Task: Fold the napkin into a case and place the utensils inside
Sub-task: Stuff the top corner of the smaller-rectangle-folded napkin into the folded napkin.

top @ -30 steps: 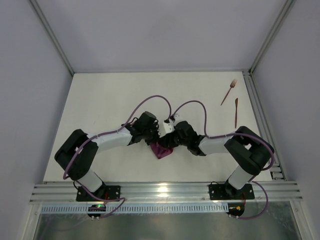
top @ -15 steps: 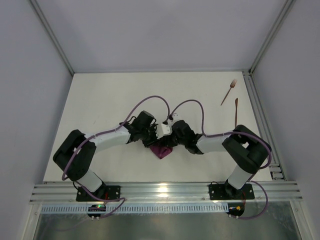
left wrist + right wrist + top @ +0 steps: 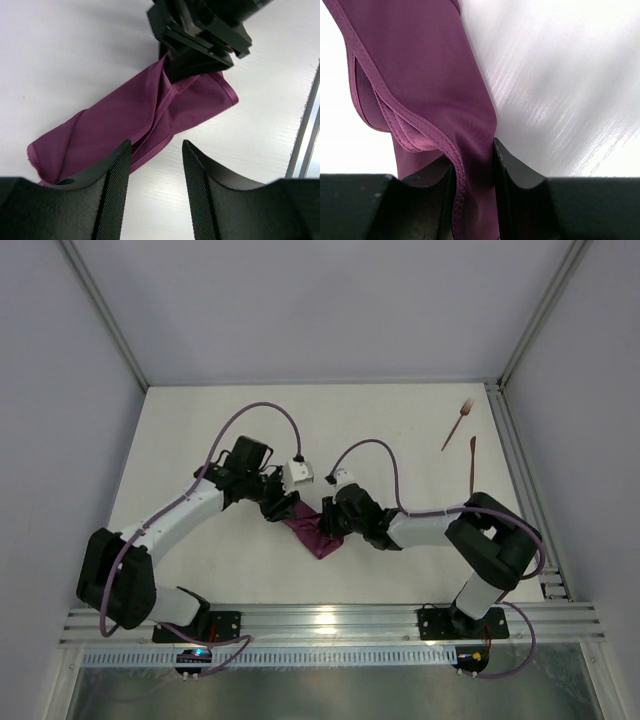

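The plum-purple napkin [image 3: 313, 534] lies bunched and loosely folded on the white table between the two arms, a long crumpled strip [image 3: 125, 125] in the left wrist view. My right gripper [image 3: 330, 521] is shut on one end of it, the hemmed cloth [image 3: 420, 65] pinched between its jaws [image 3: 472, 150]. The left gripper [image 3: 279, 506] stands open above the napkin's other end, with purple cloth showing between its fingers [image 3: 156, 147]. The right gripper's black head [image 3: 200, 40] shows at the cloth's far end. The copper fork [image 3: 459, 423] and knife [image 3: 472, 464] lie at the far right.
An aluminium rail [image 3: 330, 623] runs along the near table edge, also seen as a rail [image 3: 307, 130] at the right of the left wrist view. A frame post [image 3: 520, 470] borders the table's right side, close to the utensils. Purple cables loop above both wrists.
The left gripper has let go of the napkin, opened, and drawn back to the left with its arm. The right gripper has closed on the cloth, which now lies more stretched out.
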Controlling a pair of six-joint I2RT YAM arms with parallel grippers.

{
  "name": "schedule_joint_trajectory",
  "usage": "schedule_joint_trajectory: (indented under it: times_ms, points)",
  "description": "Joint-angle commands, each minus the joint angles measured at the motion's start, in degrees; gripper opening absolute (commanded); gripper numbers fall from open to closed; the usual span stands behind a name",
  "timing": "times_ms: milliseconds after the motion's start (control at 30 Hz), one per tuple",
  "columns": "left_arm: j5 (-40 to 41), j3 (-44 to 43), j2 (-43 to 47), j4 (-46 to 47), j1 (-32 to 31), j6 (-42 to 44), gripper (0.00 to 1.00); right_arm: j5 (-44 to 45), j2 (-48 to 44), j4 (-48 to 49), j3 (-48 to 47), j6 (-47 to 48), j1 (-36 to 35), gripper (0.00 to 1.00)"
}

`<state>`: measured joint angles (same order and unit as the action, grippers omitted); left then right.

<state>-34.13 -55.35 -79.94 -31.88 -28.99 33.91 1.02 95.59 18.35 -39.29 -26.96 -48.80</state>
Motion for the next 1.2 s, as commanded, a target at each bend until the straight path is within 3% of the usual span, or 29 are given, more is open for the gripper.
schedule_joint_trajectory:
  times_ms: [0,100,200,333,533,767,867,1033,1167]
  points:
    - [1.39,-2.65,0.14,0.05,1.04,-5.77,0.47,3.46,-1.90,-2.88,-2.45,3.22,-1.39,0.32]
    - [11.23,-3.62,-3.81,4.88,1.48,-11.75,0.46,4.96,-2.43,-4.02,-3.25,4.63,-2.53,0.33]
    - [14.43,-4.32,-7.06,10.60,6.04,-18.86,0.48,7.33,-2.87,-4.90,-4.04,6.13,-4.46,0.33]
    - [18.21,-5.64,-9.79,12.54,12.20,-22.22,0.49,9.18,-1.73,-5.86,-5.18,7.62,-6.57,0.35]
    - [12.61,-5.38,-11.99,6.75,12.56,-20.20,0.49,11.81,-0.76,-6.84,-5.80,8.77,-7.63,0.35]
    - [9.17,-5.29,-12.78,7.18,13.08,-21.34,0.49,14.10,-0.76,-8.77,-6.85,11.13,-8.77,0.35]
    - [9.08,-6.08,-14.27,5.26,13.17,-21.08,0.36,16.55,-0.76,-10.00,-7.64,12.89,-10.35,0.36]
    - [9.69,-7.14,-19.10,0.33,13.17,-19.23,0.01,19.99,-0.76,-11.31,-8.79,15.01,-13.34,0.37]
    - [11.01,-5.73,-19.55,1.46,13.52,-19.58,0.00,23.50,-0.49,-12.90,-9.67,15.53,-15.79,0.37]
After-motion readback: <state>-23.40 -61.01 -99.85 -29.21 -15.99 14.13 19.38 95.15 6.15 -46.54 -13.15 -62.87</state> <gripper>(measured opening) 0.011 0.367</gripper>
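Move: Ahead of the left hand by about 9 cm, 5 cm to its left and some 9 cm below lies the folded napkin's top corner, with its hems. The napkin's middle, still between the right fingers, is about 9 cm to the left hand's right, level with it fore and aft and 9 cm below; the near end is 4 cm back and 8 cm right. From the right hand, the top corner is about 8 cm ahead and 14 cm left, the near end 5 cm back. Swinging forward and left over the napkin towards its top corner, the left hand covers some 13 cm, turns about 35 degrees counter-clockwise and sinks; then it eases back slightly and comes down onto the hem, its half-open fingers shutting there. The right hand keeps its hold on the napkin, drawing about 3 cm back and a little left and up as its wrist rolls left side down and its fingers tip up. ##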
